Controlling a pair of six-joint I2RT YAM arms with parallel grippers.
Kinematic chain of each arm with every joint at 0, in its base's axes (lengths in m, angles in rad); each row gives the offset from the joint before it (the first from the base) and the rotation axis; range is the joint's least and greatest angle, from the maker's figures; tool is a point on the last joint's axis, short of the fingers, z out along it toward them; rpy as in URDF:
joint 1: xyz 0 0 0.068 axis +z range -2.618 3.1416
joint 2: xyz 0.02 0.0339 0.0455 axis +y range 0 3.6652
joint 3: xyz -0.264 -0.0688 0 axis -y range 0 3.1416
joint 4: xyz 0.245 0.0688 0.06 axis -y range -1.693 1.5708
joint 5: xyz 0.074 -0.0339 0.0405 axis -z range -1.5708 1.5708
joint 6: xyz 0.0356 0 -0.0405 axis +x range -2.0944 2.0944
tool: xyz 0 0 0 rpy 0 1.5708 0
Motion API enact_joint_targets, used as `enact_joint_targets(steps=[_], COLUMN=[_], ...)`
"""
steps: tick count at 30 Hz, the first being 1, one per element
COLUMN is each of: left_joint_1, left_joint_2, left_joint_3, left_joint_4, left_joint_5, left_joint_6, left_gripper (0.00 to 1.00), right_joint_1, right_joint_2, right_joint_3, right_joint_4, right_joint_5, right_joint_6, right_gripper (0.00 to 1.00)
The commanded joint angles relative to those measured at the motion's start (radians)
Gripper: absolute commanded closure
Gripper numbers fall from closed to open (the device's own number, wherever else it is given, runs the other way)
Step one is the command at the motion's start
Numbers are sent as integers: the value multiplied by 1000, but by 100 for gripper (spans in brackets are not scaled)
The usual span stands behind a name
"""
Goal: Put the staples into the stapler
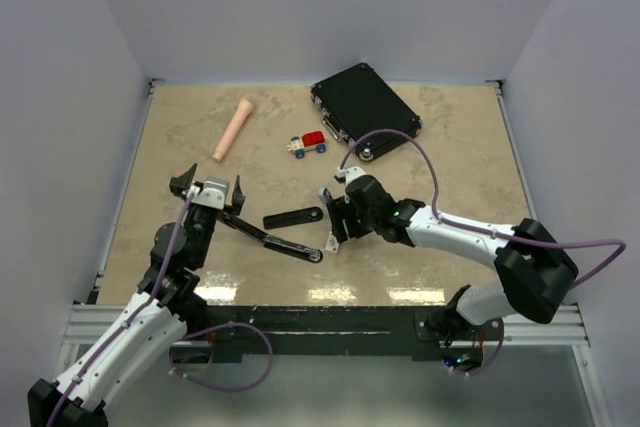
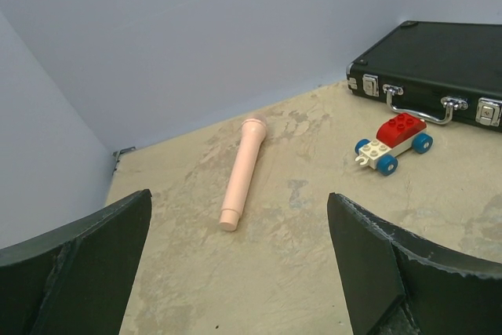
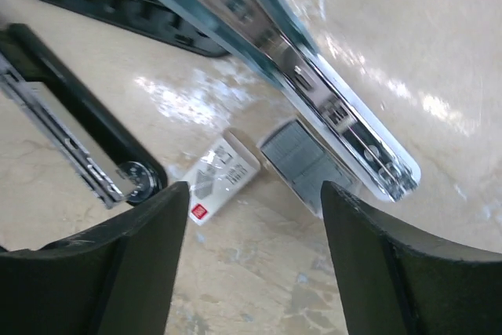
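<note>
The stapler lies swung open on the table, its shiny metal magazine stretched across the right wrist view and its black parts left of my right gripper. The staples, a flat grey strip, rest on the table against the magazine, beside a tiny white box. My right gripper hovers just short of them, open, with nothing between its fingers. My left gripper stands open and empty at the stapler's left end, facing the back wall.
A pink cylinder lies at the back left. A small toy car with a red brick sits in front of a black case at the back. Walls enclose the table on three sides.
</note>
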Motion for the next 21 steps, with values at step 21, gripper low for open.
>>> enact_joint_targets(steps=[21], left_joint_1=[-2], left_joint_2=[2], left_joint_3=[-8], left_joint_4=[46], left_joint_5=[30], left_joint_6=[11], left_gripper=[2], right_joint_1=[-5], right_joint_2=[10], right_joint_3=[-89], right_joint_4=[35], right_joint_5=[120], right_joint_6=[156], right_gripper=[51])
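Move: The grey staples lie just below the right hand, about 2 cm ahead, 2 cm to its right and 4 cm down. The white box is about 1 cm back and 2 cm left. The blue stapler's middle lies some 8 cm straight ahead, and the black strip about 4 cm ahead and 10 cm left. From the left hand, the staples are about 30 cm right, 2 cm back and 21 cm below. Down onto the grey staples beside the blue stapler goes the right hand, sinking about 3 cm and shifting some 2.5 cm right, with a slight rise partway before it sinks again. It turns some 10 degrees clockwise while the fingers narrow from about three-quarters to half open, leaving the staples roughly between and just beyond the tips; no grip is visible yet. ##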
